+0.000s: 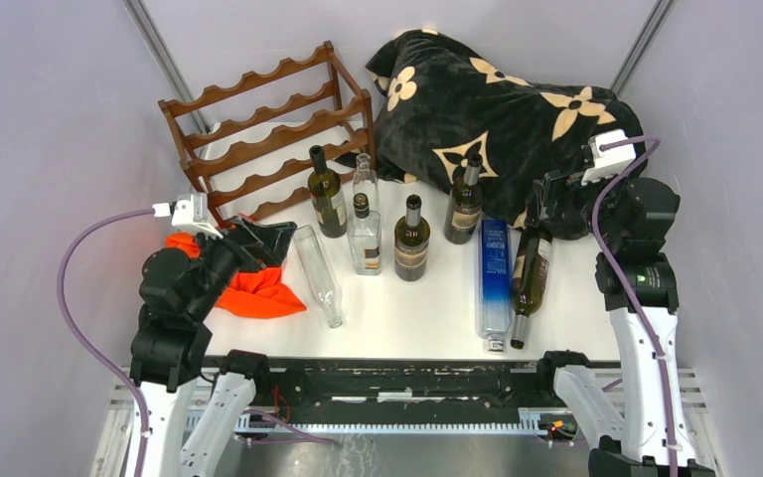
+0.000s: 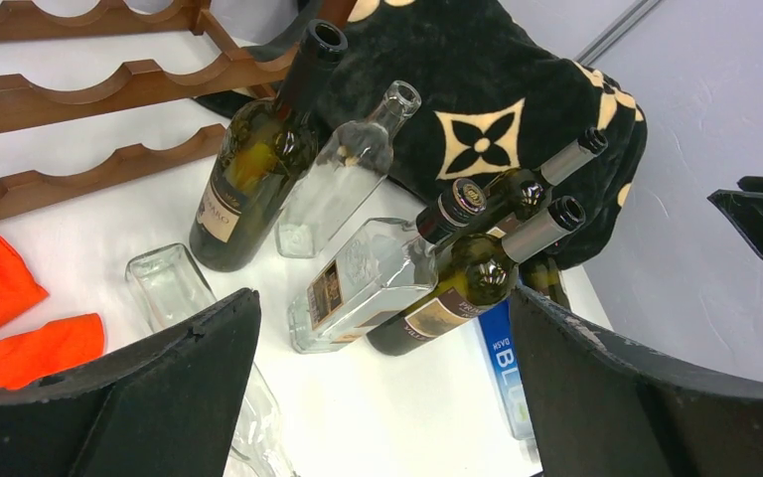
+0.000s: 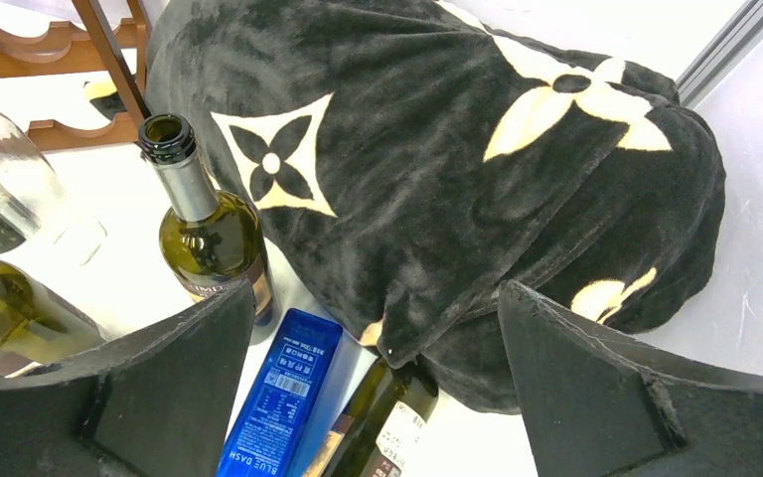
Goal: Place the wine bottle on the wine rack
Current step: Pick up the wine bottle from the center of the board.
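The wine rack (image 1: pixel 258 129) (image 2: pixel 109 84) is dark reddish-brown wood with wavy rails and stands at the back left, holding nothing. Three dark wine bottles (image 1: pixel 326 194) (image 1: pixel 411 240) (image 1: pixel 465 202) stand mid-table. Another green wine bottle (image 1: pixel 530 278) (image 3: pixel 387 427) lies on its side at the right, its base under the blanket's edge. My right gripper (image 1: pixel 546 204) (image 3: pixel 378 288) hangs open above that lying bottle's base, touching nothing. My left gripper (image 1: pixel 258 240) (image 2: pixel 385 298) is open and holds nothing, high over the table left of the bottles.
A black blanket with cream flowers (image 1: pixel 497 99) is heaped at the back right. Two clear bottles (image 1: pixel 365 179) (image 1: pixel 365 238) stand among the wine bottles; another clear one (image 1: pixel 318 273) and a blue bottle (image 1: pixel 494 278) lie flat. An orange cloth (image 1: pixel 248 288) lies under the left arm.
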Controlling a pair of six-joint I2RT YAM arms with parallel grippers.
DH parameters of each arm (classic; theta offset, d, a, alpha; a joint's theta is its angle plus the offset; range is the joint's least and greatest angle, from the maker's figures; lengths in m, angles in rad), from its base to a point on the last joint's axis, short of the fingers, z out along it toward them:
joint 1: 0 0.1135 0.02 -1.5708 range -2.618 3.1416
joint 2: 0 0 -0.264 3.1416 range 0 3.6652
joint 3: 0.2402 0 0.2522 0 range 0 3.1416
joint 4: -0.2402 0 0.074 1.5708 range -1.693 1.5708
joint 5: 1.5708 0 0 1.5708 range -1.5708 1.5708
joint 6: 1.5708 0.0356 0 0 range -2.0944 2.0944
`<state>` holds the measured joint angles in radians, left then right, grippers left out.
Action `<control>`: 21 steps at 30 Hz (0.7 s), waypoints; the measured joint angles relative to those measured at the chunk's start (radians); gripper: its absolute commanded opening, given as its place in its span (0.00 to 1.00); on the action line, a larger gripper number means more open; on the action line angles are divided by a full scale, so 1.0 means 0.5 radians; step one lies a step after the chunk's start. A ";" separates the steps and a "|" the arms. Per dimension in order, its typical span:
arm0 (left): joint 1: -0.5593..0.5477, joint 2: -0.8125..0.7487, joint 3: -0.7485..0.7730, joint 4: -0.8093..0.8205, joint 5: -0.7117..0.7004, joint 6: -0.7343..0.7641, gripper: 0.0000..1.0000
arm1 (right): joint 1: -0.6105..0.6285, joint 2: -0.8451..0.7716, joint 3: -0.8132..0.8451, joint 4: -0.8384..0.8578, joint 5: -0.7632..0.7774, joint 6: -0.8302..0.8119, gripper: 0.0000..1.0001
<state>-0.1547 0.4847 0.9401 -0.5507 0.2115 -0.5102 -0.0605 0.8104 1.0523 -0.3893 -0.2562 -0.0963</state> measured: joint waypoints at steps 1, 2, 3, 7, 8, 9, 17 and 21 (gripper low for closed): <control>0.000 -0.007 -0.002 -0.002 0.000 -0.002 1.00 | 0.000 -0.001 -0.001 0.002 0.000 0.000 0.98; 0.000 -0.013 -0.006 -0.002 0.001 -0.005 1.00 | 0.000 -0.003 -0.005 0.006 0.000 0.001 0.98; 0.000 -0.017 -0.011 -0.002 0.001 -0.007 1.00 | 0.000 -0.005 -0.008 0.012 -0.002 0.000 0.98; 0.000 -0.024 -0.063 -0.008 -0.002 -0.076 1.00 | 0.000 -0.039 -0.074 0.055 -0.050 -0.045 0.98; 0.000 -0.025 -0.080 -0.011 -0.002 -0.098 1.00 | 0.000 -0.053 -0.107 0.063 -0.086 -0.073 0.98; 0.000 -0.025 -0.099 -0.014 -0.001 -0.115 1.00 | -0.001 -0.069 -0.148 0.067 -0.150 -0.123 0.98; 0.000 -0.019 -0.366 -0.039 0.002 -0.294 1.00 | 0.008 -0.103 -0.379 -0.184 -0.834 -0.840 0.98; -0.056 0.108 -0.490 -0.079 -0.079 -0.330 1.00 | 0.009 -0.089 -0.500 -0.241 -0.938 -1.009 0.98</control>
<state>-0.1829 0.5388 0.6952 -0.5900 0.1719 -0.6754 -0.0559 0.7662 0.8021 -0.5098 -0.7254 -0.6010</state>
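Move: The wine bottle, upright mid-board, stands about 25 cm to the right hand's left, level with it fore and aft, its middle some 20 cm lower. A second dark bottle stands about 7 cm ahead and 12 cm left of that hand; the blue box lies 5 cm back, 6 cm left, 32 cm down. From the left hand, the wine bottle is roughly 10 cm ahead, 27 cm right and 20 cm below. Towards the wine bottle, still out of reach, the open right hand sinks about 11 cm while sliding some 6 cm left and 4 cm back over the blue box's side, its fingers swinging about 30 degrees counter-clockwise to face the board's middle. The left hand, also open, drops about 12 cm nearly straight down and tips its fingers down some 20 degrees. ##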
